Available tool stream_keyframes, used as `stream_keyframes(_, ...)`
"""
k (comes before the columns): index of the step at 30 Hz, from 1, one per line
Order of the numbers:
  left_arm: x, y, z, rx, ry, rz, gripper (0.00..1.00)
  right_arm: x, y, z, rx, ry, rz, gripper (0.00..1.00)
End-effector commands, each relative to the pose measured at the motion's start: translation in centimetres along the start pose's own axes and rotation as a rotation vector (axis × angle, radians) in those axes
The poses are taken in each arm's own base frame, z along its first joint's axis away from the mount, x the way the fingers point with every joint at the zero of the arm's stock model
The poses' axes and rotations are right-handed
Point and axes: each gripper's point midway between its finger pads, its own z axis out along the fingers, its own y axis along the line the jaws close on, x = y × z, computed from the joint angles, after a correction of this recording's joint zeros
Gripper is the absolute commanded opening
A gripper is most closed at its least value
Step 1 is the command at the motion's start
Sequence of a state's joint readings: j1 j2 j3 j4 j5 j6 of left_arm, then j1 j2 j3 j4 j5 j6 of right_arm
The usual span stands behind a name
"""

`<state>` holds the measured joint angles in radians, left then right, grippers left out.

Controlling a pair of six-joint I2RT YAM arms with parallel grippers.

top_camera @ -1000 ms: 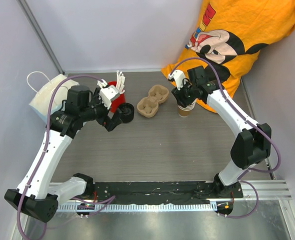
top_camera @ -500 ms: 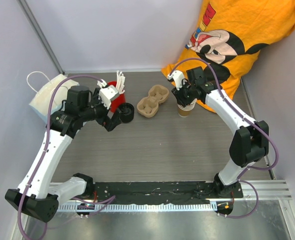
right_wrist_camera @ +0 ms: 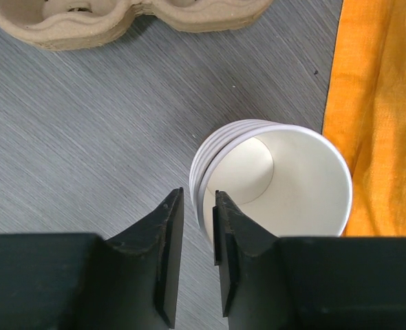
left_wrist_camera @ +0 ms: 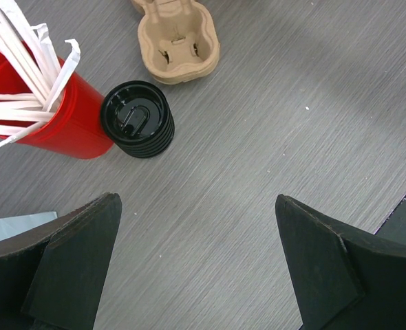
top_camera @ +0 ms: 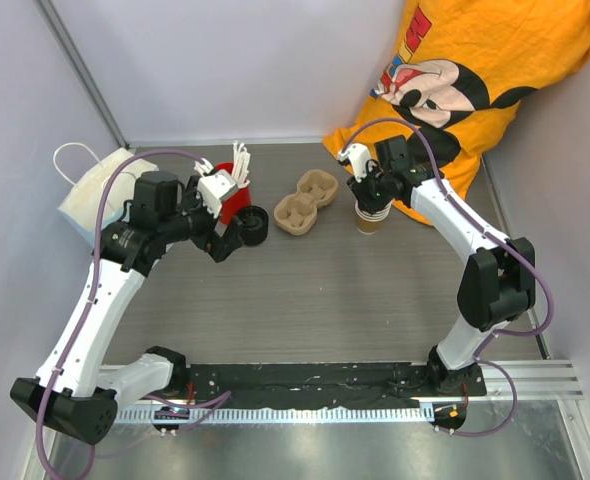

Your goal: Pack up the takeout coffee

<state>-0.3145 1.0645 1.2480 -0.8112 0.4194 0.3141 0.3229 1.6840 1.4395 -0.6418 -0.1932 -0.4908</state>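
The takeout coffee's brown paper cup (top_camera: 371, 220) stands upright and lidless at the back right; it is white inside (right_wrist_camera: 292, 185), with several nested rims showing. My right gripper (right_wrist_camera: 198, 194) straddles its left rim, one finger inside and one outside, the jaws narrow with a small gap showing. The black lid (left_wrist_camera: 137, 118) lies on the table against the red cup, also seen in the top view (top_camera: 253, 225). My left gripper (left_wrist_camera: 197, 203) hovers wide open over bare table just in front of the lid.
A red cup of white sticks (left_wrist_camera: 58, 113) stands left of the lid. A brown pulp carrier tray (top_camera: 305, 203) lies between lid and cup. An orange shirt (top_camera: 455, 80) drapes right behind the cup. A white bag (top_camera: 95, 195) sits at the far left.
The right gripper's jaws have narrowed around the cup's rim. The right arm has shifted slightly. The left arm has not moved.
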Motion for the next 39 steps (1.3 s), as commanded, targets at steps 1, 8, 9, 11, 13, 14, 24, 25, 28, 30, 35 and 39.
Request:
stream_keyframes(1,-1.0,0.1,0.0,0.001,-0.044,0.003,1.00,-0.9,-0.6,-0.1,0.017,-0.041,0.004,0.26)
stream_keyframes(8,-1.0,0.3,0.0,-0.004,-0.044,-0.001,1.00,-1.1,-0.8,-0.1,0.023,-0.048,0.010,0.14)
stream_keyframes(9,-1.0,0.2,0.0,-0.002,-0.046,0.000,1.00,-1.1,-0.8,-0.1,0.025,-0.049,0.009,0.11)
stream_keyframes(11,-1.1,0.2,0.0,-0.003,-0.047,-0.001,1.00,-1.2,-0.8,-0.2,0.028,-0.051,0.009,0.09)
stream_keyframes(13,-1.1,0.3,0.0,-0.004,-0.049,-0.002,1.00,-1.2,-0.9,-0.3,0.032,-0.052,0.008,0.06)
stream_keyframes(14,-1.1,0.3,0.1,-0.004,-0.046,-0.005,1.00,-1.4,-1.0,-0.4,0.037,-0.055,0.010,0.05)
stream_keyframes(24,-1.2,0.4,0.0,-0.011,-0.053,-0.011,1.00,-2.6,-1.9,-2.0,0.088,-0.087,0.005,0.01)
stream_keyframes(25,-1.2,0.4,0.0,-0.010,-0.055,-0.011,1.00,-2.7,-2.0,-2.1,0.092,-0.092,0.003,0.01)
stream_keyframes(28,-1.2,0.5,0.1,-0.012,-0.053,-0.013,1.00,-3.3,-2.4,-2.6,0.110,-0.103,0.000,0.01)
stream_keyframes(30,-1.3,0.5,0.0,-0.013,-0.054,-0.014,1.00,-3.5,-2.5,-2.9,0.114,-0.108,-0.002,0.01)
stream_keyframes(35,-1.3,0.6,0.1,-0.013,-0.054,-0.014,1.00,-4.3,-3.0,-3.6,0.136,-0.126,-0.013,0.01)
stream_keyframes(39,-1.2,0.6,0.2,-0.013,-0.051,-0.017,1.00,-4.5,-3.2,-3.9,0.145,-0.121,-0.021,0.01)
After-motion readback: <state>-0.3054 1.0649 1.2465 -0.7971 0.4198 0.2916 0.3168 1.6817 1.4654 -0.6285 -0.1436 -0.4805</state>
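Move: The top paper cup of the stack is right at the right hand: its open rim runs between the fingertips, and its middle is about 3 cm ahead, 3 cm to the right and 4 cm below. From that hand, the cup carrier lies some 5 cm farther out and 13 cm left, with the black lids roughly level and 25 cm left; both are about 10 cm lower. From the left hand, the top cup is about 16 cm ahead, 30 cm right and 17 cm below. Hold the right gripper almost in place over the near-left side of the stack and close the part-open fingers until they pinch the top cup's rim, one finger inside the wall and one outside. With the rim gripped, ease the hand up, forward and to the right, about 1 cm each way, mostly at the end, to start drawing the cup out of the stack. ##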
